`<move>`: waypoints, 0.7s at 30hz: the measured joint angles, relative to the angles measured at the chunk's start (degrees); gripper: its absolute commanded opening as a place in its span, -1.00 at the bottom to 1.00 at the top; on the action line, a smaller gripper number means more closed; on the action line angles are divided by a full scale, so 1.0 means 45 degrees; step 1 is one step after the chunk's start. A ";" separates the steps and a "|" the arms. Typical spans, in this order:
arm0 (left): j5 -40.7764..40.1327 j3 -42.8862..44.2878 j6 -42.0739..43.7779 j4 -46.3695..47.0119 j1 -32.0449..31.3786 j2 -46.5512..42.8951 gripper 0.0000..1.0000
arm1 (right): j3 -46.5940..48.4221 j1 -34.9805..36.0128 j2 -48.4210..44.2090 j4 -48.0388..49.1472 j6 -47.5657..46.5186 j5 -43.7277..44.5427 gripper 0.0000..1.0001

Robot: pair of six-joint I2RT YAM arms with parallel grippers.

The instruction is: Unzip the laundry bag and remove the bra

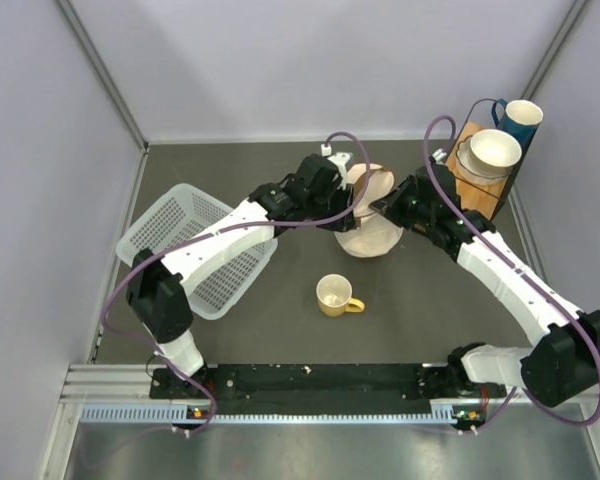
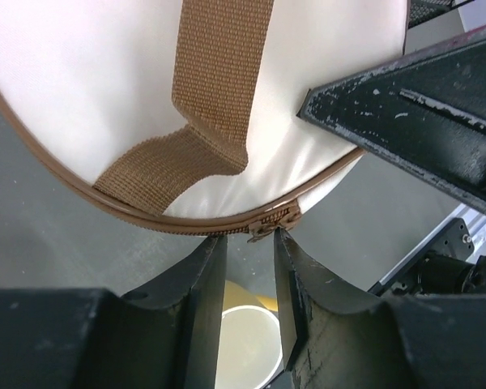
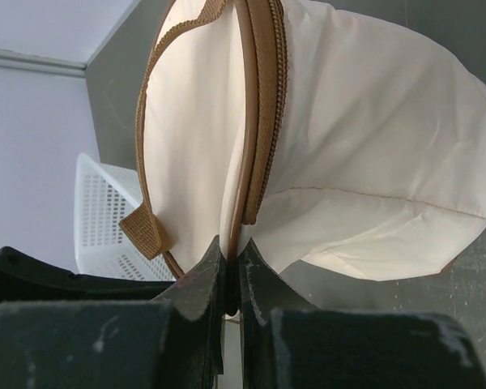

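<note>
The cream laundry bag with brown trim lies at the table's far middle, held up on edge between both arms. My right gripper is shut on the bag's brown-piped rim, beside the closed zip. My left gripper is open with a narrow gap between its jaws. Its tips sit right at the brown zip pull, which lies at the edge of the gap, not between the jaws. The brown strap crosses the bag's round face. The bra is hidden.
A yellow mug stands near the middle, in front of the bag. A white lattice basket lies tilted at the left. A wooden stand with bowls and a blue cup sits at the far right.
</note>
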 measured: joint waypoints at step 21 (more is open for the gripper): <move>-0.0923 0.0272 -0.0408 -0.0029 -0.0345 0.0272 -1.00 | 0.0063 -0.0015 0.0000 0.0083 -0.0010 0.0321 -1.00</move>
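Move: The laundry bag's zipper pull hangs just off the left hand's parted fingertips, about 1 cm to the right and 1 cm below, level with them fore and aft. The strap on the bag's round lid lies some 6 cm ahead and 4 cm right of that hand, about level in height; the yellow cup stands roughly 10 cm back, 3 cm left and 17 cm below. From the right hand, the pull is about 5 cm left, 3 cm back and 1 cm below. Easing only about 1 cm to the right, with a hint of forward and down, the left hand brings its fingertips onto the zipper pull at the bag's rim and closes from about a third open to fully shut, pinching the pull. Its wrist barely turns. The right hand stays nearly in place, still gripping the bag's rim beside the zip to hold it up. ##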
